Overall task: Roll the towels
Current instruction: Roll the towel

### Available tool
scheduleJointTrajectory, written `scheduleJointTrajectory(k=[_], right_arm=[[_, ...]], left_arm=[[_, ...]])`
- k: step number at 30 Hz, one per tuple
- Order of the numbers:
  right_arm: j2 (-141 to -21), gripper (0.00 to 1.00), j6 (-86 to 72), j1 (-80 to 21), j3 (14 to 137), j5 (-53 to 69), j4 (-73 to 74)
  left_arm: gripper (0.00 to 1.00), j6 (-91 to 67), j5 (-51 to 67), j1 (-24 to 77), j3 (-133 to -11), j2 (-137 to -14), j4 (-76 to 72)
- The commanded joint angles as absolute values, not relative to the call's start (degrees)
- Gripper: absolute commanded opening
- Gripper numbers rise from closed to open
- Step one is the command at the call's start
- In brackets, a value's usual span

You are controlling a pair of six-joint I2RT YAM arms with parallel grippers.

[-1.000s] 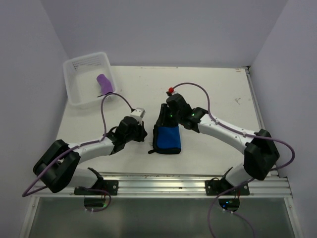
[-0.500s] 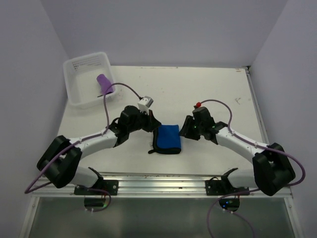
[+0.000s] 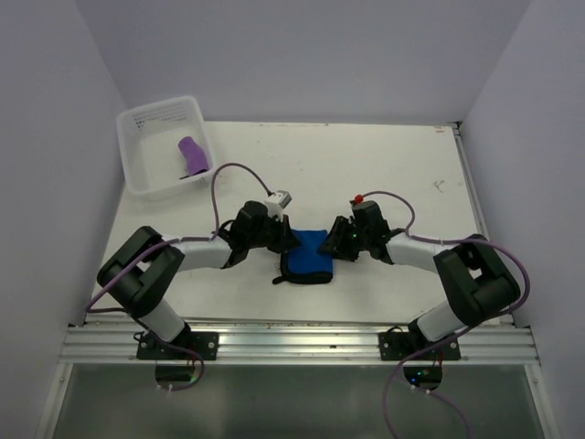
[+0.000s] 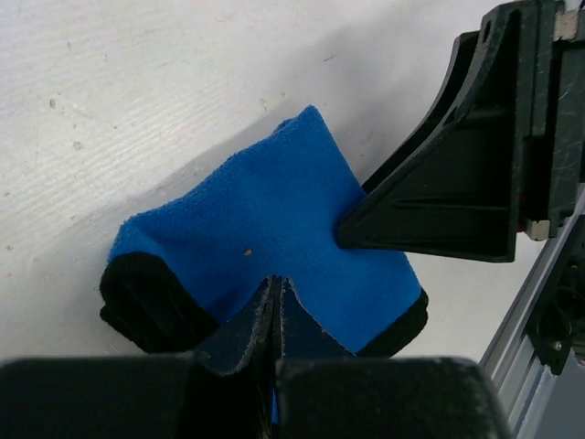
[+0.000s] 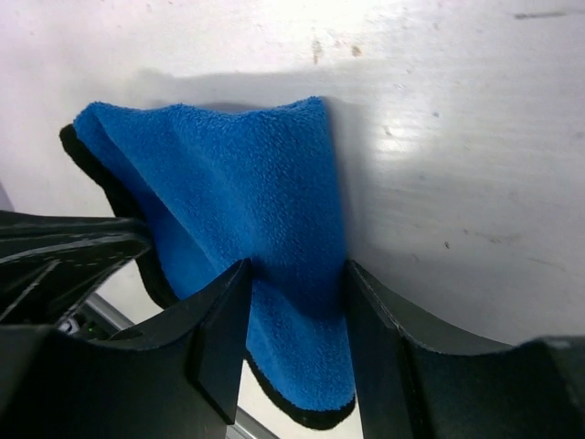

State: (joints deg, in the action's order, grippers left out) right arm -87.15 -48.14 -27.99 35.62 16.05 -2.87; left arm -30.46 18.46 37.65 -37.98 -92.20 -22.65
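A bright blue towel (image 3: 311,259) (image 4: 274,206) (image 5: 228,183) with a black border (image 3: 286,271) (image 4: 137,293) (image 5: 306,416) lies folded at the table's near middle. My left gripper (image 3: 287,240) (image 4: 274,285) is shut, and its tips press on the blue towel's left edge. From the right, my right gripper (image 3: 335,240) (image 5: 294,267) stands open with the blue towel's right edge between its fingers. A purple towel (image 3: 192,155) lies rolled in the clear tub (image 3: 137,137).
The clear tub stands at the table's back left corner. An aluminium rail (image 3: 292,334) runs along the near edge by the arm bases. Purple cables loop over both arms. Walls close in the left, back and right sides.
My right gripper swung off the towel's far end, out to the right, then came back to its right edge with the jaws wider. My left gripper, shut throughout, moved right onto the towel's left edge.
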Motion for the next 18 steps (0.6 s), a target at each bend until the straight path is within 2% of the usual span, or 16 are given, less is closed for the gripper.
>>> scheduleJointTrajectory(k=[1, 4, 5, 6, 10, 12, 18], right_arm=[[-89.6, 0.49, -49.8, -27.9, 34.6, 19.9, -10.1], [-89.9, 0.36, -49.7, -27.9, 34.6, 19.1, -9.6], [-89.7, 0.24, -49.1, -27.9, 35.0, 18.4, -8.5], [-89.4, 0.19, -48.3, -27.9, 35.3, 17.7, -7.2], [-86.4, 0.05, -42.2, -27.9, 37.4, 13.7, 0.1], [-85.1, 0.0, -39.6, -28.4, 40.0, 11.1, 4.5], [-84.7, 0.0, -29.5, -35.1, 50.4, -1.2, 20.4]], left_arm=[[0.0, -30.7, 17.4, 37.8, -37.4, -94.2, -24.0], [0.0, -30.9, 17.1, 37.8, -36.6, -95.3, -24.4], [0.0, -30.9, 16.9, 37.8, -36.3, -95.4, -24.5], [0.0, -30.9, 17.0, 37.8, -36.2, -95.4, -24.5], [0.0, -30.8, 17.1, 37.9, -36.2, -94.8, -24.2], [0.0, -30.8, 17.3, 37.8, -36.6, -93.8, -23.3], [0.0, -32.7, 19.4, 37.9, -35.4, -91.1, -22.7]])
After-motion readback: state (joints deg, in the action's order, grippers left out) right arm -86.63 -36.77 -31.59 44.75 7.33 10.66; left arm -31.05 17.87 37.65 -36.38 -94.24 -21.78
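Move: The right hand's parted fingers already stand astride the blue towel's right edge, roughly level with it and about 1 cm above its middle height. The towel's black trim lies some 8 cm back and 5 cm left of that hand. The left hand, fingers shut, hovers over the towel's left part, about 4 cm below it; from this hand the right edge lies some 9 cm right, 1 cm back and 4 cm down. Sinking about 3 cm with slight drifts back and left, the left hand brings its shut fingertips down onto the towel's left part to hold it. The right hand closes on the towel's right edge, pinches it, draws it rightward about 1.5 cm, then rises some 2 cm and eases forward, its fingers tilting about 15 degrees steeper. ##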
